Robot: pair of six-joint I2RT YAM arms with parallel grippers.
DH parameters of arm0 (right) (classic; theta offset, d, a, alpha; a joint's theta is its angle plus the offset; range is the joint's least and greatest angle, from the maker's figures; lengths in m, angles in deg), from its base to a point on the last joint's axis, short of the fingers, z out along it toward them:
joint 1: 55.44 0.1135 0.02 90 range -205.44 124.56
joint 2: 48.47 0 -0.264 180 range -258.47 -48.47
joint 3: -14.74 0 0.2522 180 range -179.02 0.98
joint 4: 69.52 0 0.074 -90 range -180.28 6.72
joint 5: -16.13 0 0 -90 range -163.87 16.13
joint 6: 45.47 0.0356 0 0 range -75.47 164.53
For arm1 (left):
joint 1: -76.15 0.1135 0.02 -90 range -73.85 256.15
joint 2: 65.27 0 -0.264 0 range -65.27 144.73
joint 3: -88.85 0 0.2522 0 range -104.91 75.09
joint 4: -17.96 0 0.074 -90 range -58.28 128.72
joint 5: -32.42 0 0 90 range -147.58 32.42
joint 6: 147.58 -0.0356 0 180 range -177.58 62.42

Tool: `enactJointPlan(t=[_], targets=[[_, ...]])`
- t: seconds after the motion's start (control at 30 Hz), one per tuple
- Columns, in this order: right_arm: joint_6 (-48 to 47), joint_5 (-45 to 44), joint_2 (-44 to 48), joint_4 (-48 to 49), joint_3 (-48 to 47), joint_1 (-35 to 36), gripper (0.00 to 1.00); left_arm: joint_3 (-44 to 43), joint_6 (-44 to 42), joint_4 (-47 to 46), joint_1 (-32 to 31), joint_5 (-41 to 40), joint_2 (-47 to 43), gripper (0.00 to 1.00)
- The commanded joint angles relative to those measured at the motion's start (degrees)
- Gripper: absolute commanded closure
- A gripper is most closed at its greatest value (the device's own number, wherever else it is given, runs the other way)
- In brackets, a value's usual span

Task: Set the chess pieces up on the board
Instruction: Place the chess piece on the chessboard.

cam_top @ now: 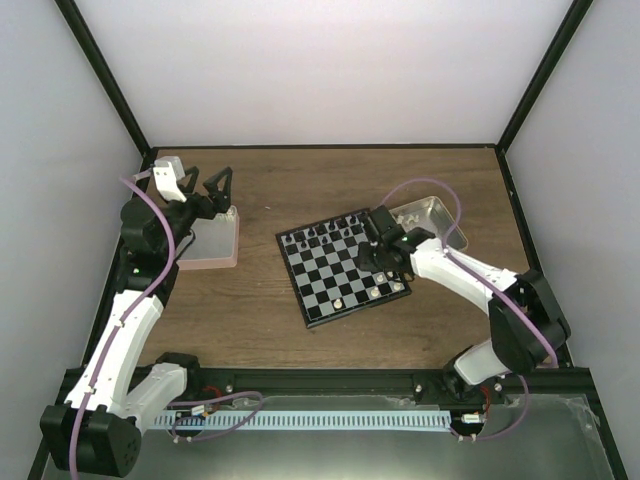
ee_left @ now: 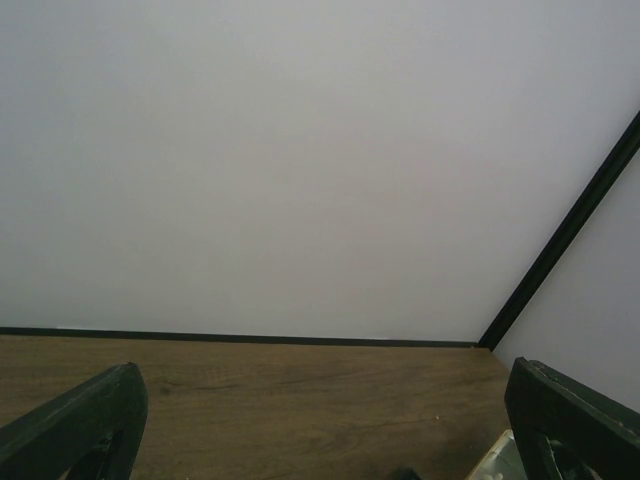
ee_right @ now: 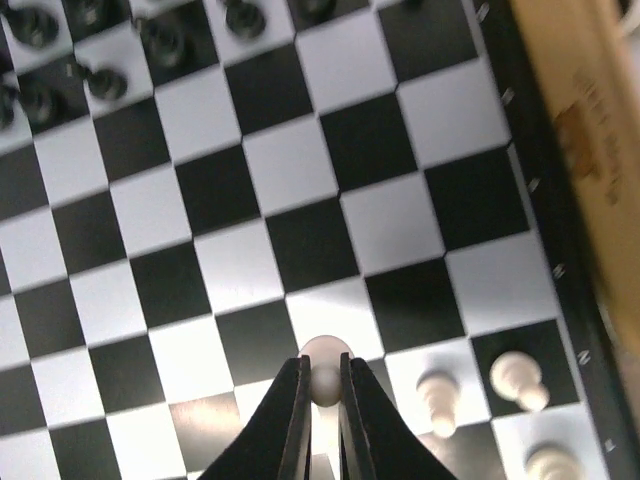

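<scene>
The board (cam_top: 340, 285) lies at mid-table, black and pale grey checks inside a black border. My right gripper (ee_right: 322, 375) is shut on a cream-white chess piece (ee_right: 324, 362), its round head pinched between the two fingertips just above a pale square (ee_right: 330, 312) near the board's right side. Three more cream pieces (ee_right: 437, 398) stand close to its right. Black chessmen (ee_right: 160, 40) line the far rows. In the top view my right gripper (cam_top: 380, 262) hangs over the board's right half. My left gripper (ee_left: 320, 450) is open and empty over bare wood at the far left.
A metal tray (cam_top: 432, 222) sits behind the right arm, touching the board's far right corner. A pink tray (cam_top: 208, 243) lies under the left arm at the table's left. An orange-tan edge (ee_right: 590, 130) runs along the board's right border. White walls enclose the table.
</scene>
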Motion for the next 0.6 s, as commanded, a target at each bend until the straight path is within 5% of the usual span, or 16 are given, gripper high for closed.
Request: enactJointPlan(t=[0.0, 0.57], targets=[[3.7, 0.8, 1.7, -2.9, 1.9, 2.6, 0.95, -0.3, 0.3, -1.8, 0.4, 0.9, -0.4, 0.00], [3.5, 0.8, -0.2, -2.1, 4.8, 4.6, 0.95, -0.4, 0.0, -1.5, 0.4, 0.4, -1.0, 0.00]])
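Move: The right gripper already holds a white pawn; its goal, the empty square f2, lies about 5 cm back, neither left nor right, and some 7 cm below the hand. The g2 pawn stands 4 cm back and 2 cm right of the hand, the h2 pawn 3 cm back and 4 cm right, and the f1 piece 7 cm back and 1 cm right, all about 5 cm below. From the left hand, f2 is roughly 9 cm back, 29 cm right and 34 cm below. Keep the white pawn pinched in the right gripper and bring it back about 5 cm while sinking some 4 cm, down towards f2, left of the g2 pawn and just ahead of the f1 piece. Tip the fingers a little nearer to vertical, then stop there and hold, fingers still shut on the pawn. ##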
